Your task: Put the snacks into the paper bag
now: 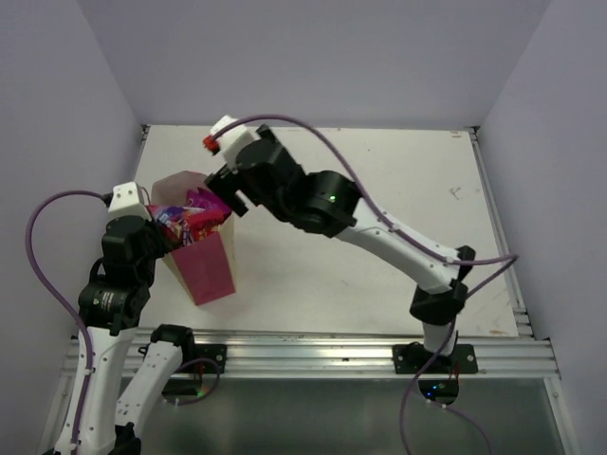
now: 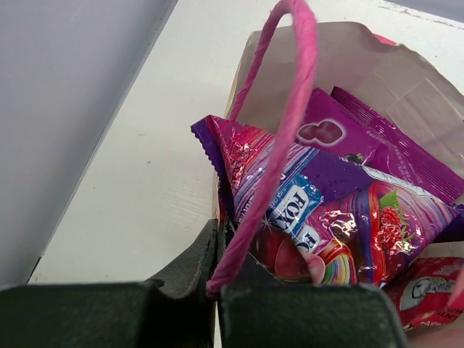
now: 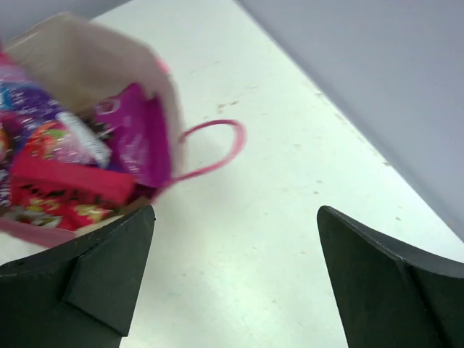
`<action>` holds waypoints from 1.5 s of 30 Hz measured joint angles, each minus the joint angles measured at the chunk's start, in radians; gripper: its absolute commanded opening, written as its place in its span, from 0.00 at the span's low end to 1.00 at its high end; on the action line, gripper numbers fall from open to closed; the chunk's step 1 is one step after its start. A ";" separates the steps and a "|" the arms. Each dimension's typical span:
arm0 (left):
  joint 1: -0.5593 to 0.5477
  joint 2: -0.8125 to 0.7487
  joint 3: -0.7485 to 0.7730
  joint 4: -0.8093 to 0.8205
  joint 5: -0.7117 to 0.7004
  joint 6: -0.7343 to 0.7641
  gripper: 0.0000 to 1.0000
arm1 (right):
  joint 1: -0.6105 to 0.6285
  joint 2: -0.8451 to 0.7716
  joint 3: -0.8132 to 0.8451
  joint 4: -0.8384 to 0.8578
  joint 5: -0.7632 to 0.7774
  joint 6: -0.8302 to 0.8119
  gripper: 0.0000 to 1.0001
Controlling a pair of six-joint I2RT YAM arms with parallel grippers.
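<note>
The paper bag (image 1: 204, 270) stands upright at the table's left, its pink panel facing front. Several snacks (image 1: 190, 220) lie inside it: a purple pouch (image 2: 326, 210), a purple-pink packet (image 2: 384, 148) and a small red packet (image 2: 428, 290). My left gripper (image 2: 217, 230) is shut on the bag's left rim, where the pink string handle (image 2: 290, 123) comes out between its jaws. My right gripper (image 3: 235, 210) hangs open and empty just beside the bag's (image 3: 87, 58) right rim, over bare table, with the other handle (image 3: 217, 145) in front of it.
The white table (image 1: 379, 190) stretches to the right of the bag. Pale walls (image 1: 57, 95) close in the left, back and right sides. A metal rail (image 1: 313, 355) with both arm bases runs along the near edge.
</note>
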 measured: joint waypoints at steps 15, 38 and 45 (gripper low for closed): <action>0.000 0.023 -0.006 0.048 0.014 0.003 0.00 | -0.188 -0.050 -0.103 0.018 -0.177 0.209 0.86; 0.000 0.005 -0.016 0.048 0.014 0.010 0.00 | -0.185 0.146 -0.092 0.032 -0.457 0.318 0.56; 0.000 -0.005 -0.026 0.068 0.042 0.010 0.00 | -0.185 0.156 -0.095 0.032 -0.472 0.323 0.00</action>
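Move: The bag's right rim, near its pink handle, lies about 13 cm below the right gripper, some 3 cm ahead and 4 cm to its left. The purple snack inside is about 6 cm left of that rim and 1 cm farther out; the small red snack is about 6 cm left of the rim and 3 cm nearer. From the left gripper, which already holds the bag's near-left edge, the right rim lies about 14 cm right and 8 cm ahead, roughly level. Swing the open right gripper clear of the bag, about 12 cm right and rising some 6 cm, then bring it back left and down nearly 20 cm onto the bag's right rim, tipping the fingers about 30 degrees downward. Shut them at the bottom to pinch the rim beside the pink handle; keep the left gripper's hold on the near-left edge. ##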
